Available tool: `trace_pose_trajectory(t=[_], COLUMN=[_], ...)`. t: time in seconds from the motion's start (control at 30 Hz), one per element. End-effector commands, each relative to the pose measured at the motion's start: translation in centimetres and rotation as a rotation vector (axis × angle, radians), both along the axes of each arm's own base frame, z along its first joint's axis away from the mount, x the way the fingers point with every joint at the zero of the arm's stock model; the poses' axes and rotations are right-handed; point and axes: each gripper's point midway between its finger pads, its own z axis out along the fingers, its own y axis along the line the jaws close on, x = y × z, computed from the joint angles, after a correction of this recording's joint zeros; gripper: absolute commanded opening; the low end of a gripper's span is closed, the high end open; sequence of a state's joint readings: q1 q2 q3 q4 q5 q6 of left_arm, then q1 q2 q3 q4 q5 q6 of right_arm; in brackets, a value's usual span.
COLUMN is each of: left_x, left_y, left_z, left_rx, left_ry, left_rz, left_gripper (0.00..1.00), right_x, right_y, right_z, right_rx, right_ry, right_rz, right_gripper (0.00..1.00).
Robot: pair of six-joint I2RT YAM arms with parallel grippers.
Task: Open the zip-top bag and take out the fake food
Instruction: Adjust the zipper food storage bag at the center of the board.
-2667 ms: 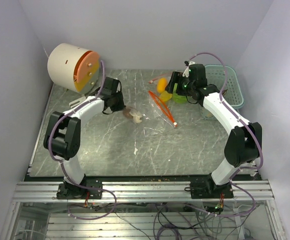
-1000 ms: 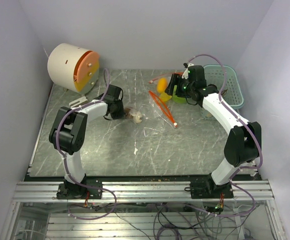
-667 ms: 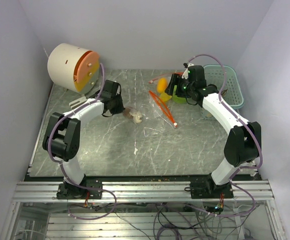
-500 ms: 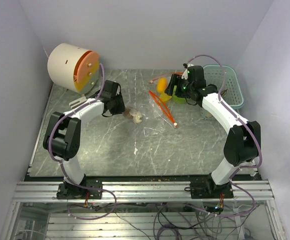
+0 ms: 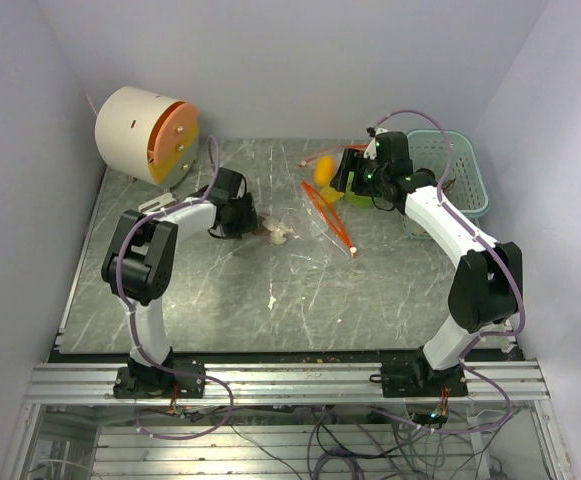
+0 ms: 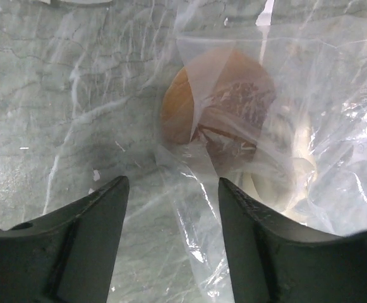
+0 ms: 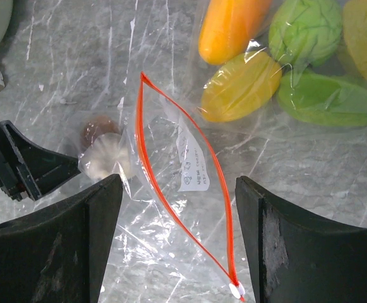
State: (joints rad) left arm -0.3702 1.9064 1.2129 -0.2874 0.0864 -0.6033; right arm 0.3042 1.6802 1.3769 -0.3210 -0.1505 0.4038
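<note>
The clear zip-top bag point(image 5: 315, 228) lies on the table with its red-orange zip strip point(image 7: 170, 208) spread into an open loop. Brown and tan mushroom-like fake food point(image 6: 224, 117) sits inside the bag's closed end point(image 7: 104, 151). More fake food lies just past the mouth: an orange piece point(image 7: 230, 25), a yellow piece point(image 7: 240, 85) and green pieces point(image 7: 303, 28). My left gripper point(image 6: 174, 189) is open at the bag's closed end point(image 5: 248, 222), with loose plastic between its fingers. My right gripper point(image 7: 178, 183) hangs open above the bag's mouth point(image 5: 350, 178), holding nothing.
A pale teal perforated basket point(image 5: 452, 170) stands at the back right, behind my right arm. A white drum with an orange face point(image 5: 145, 135) sits at the back left. Purple walls close in the table on three sides.
My left gripper has gone from shut on the bag's closed end to open, and its arm has shifted a little. The right arm has stayed put.
</note>
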Motion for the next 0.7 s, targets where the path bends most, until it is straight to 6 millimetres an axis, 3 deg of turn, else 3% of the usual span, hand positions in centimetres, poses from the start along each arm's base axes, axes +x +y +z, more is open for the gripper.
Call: trace_pose_trajectory(t=[0.0,0.27,0.3,0.47,0.67], left_x=[0.7,0.7,0.7,0.9,1.1], left_y=[-1.3,-3.7,-3.9,-4.3,-4.1], left_z=[-0.2,-0.9,-1.2,-0.7,3.2], left_rx=[-0.002,-0.041,-0.042,-0.042,-0.039], left_ry=[-0.023,-0.018,-0.012,-0.023,-0.088], left_rz=[-0.059,-0.104,-0.108,-0.121,-0.142], left_gripper=[0.64,0.19,0.09,0.07,0.07], right_x=[-0.1,-0.8,-0.9,-1.1,-1.1], right_y=[0.4,0.2,0.1,-0.1,0.1], right_z=[0.5,-0.4,-0.5,-0.2,0.2], right_rx=[-0.004,-0.003,-0.004,-0.008,-0.008], right_ry=[-0.003,0.014,0.017,0.012,0.006], right_rz=[0.019,0.012,0.009,0.009,0.024], right_gripper=[0.72,0.72,0.72,0.72,0.72])
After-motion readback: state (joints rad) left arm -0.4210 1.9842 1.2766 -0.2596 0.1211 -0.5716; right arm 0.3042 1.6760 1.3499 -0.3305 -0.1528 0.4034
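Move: The bag's near left edge, bare clear film, lies about 2 cm to the left hand's right, 1 cm ahead and some 2 cm below its open fingers. Inside the bag, the brown food piece is about 3 cm ahead and 4 cm right of the hand, the pale food piece 6 cm right and 1 cm back, and the middle of the orange zip 17 cm right and 1 cm ahead. From the right hand the same edge is about 17 cm left, 3 cm back and 17 cm below. Rightwards about 3 cm, sinking 1 cm early on, the left hand sweeps low over the board to the bag's left edge, turning about 5 degrees clockwise. Its wide-open fingers shut fully on the way and pinch the loose film just short of the brown food piece. ##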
